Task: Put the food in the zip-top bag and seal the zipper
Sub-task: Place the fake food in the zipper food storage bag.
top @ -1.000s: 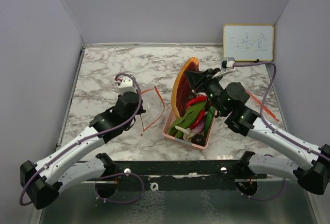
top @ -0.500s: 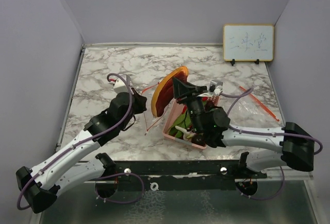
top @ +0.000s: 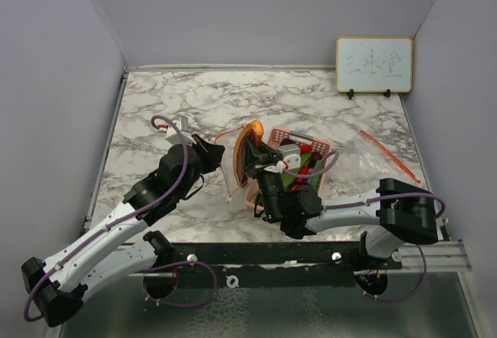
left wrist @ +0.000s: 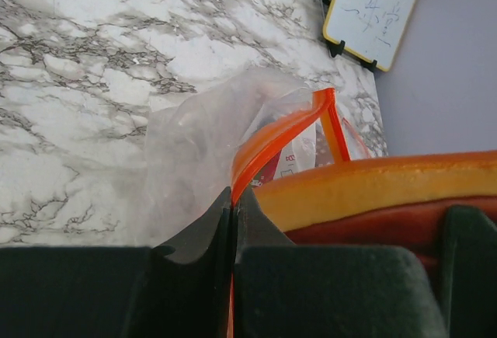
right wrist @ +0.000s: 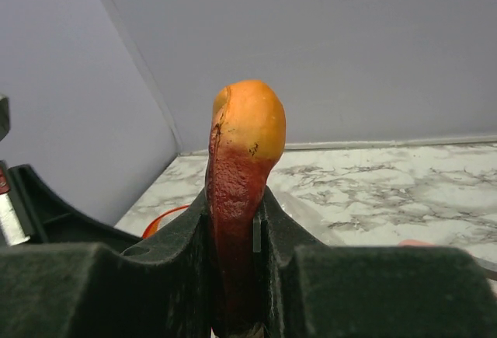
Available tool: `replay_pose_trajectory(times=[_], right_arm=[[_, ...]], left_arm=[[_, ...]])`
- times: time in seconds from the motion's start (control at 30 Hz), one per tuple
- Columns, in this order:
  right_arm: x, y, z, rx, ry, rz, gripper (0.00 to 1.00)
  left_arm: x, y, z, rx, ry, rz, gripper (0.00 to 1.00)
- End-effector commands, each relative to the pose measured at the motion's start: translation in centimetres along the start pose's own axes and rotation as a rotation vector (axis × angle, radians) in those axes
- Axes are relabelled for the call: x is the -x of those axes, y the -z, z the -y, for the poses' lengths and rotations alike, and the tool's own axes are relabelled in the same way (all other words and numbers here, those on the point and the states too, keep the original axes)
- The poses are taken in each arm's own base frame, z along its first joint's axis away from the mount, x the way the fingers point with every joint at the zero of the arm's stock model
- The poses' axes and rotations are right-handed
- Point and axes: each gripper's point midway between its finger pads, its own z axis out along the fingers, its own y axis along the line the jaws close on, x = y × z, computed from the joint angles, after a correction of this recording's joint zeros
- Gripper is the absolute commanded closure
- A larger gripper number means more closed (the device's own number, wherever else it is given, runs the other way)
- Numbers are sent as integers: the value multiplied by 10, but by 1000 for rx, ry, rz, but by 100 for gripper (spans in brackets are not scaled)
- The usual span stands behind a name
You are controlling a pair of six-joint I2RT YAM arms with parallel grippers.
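My left gripper (left wrist: 233,198) is shut on the orange zipper edge (left wrist: 279,140) of the clear zip-top bag (left wrist: 210,132), holding its mouth up off the marble. My right gripper (right wrist: 235,198) is shut on a flat slice of food (right wrist: 245,144), red with an orange rim. In the top view this slice (top: 247,150) stands on edge right against the bag's mouth (top: 230,165), between the left gripper (top: 220,153) and the right gripper (top: 253,161). More food, red chilies and green pieces (top: 301,169), lies in the pink basket (top: 320,145).
A second clear bag with an orange zipper (top: 386,153) lies flat at the right. A small whiteboard (top: 373,64) stands at the back right corner. Grey walls close in the marble table on three sides. The right arm stretches low across the front of the basket.
The right arm has swung left, carrying the slice from above the basket to the bag's mouth. The left gripper has moved right and forward with the bag's edge.
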Motion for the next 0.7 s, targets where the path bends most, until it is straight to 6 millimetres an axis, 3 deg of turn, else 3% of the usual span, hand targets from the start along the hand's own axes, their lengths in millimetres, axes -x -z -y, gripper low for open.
replay_pose_trajectory(times=[0.0,0.07,0.2,0.43,0.67], right_arm=[[28,4,-15,43,-73,46,98],[16,8,-25,96,-128,-44,97],[3,16,-26,119,-125,-116,98],[-25,17,-40,137,-71,-203,98],[-40,14,-44,114,-25,-278,98]], left_arm=[[34,-3,33,-60,14,87,100],[43,-3,41,-73,6,106,100],[56,0,51,-96,11,145,100],[64,3,70,-192,38,178,100],[75,15,94,-327,-4,215,100]])
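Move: The right hand holds the bread; the open bag mouth it is bound for lies about 7 cm to its left, 3 cm back and roughly 9 cm below. The left gripper pinching the rim is some 9 cm left, 2 cm ahead and 5 cm lower, and the food basket about 13 cm right, 8 cm back, 27 cm down. From the left hand the bread is about 8 cm right, 2 cm back, 4 cm up. Left hand lifts its bag rim some 6 cm; right brings the bread about 3 cm left towards it. ##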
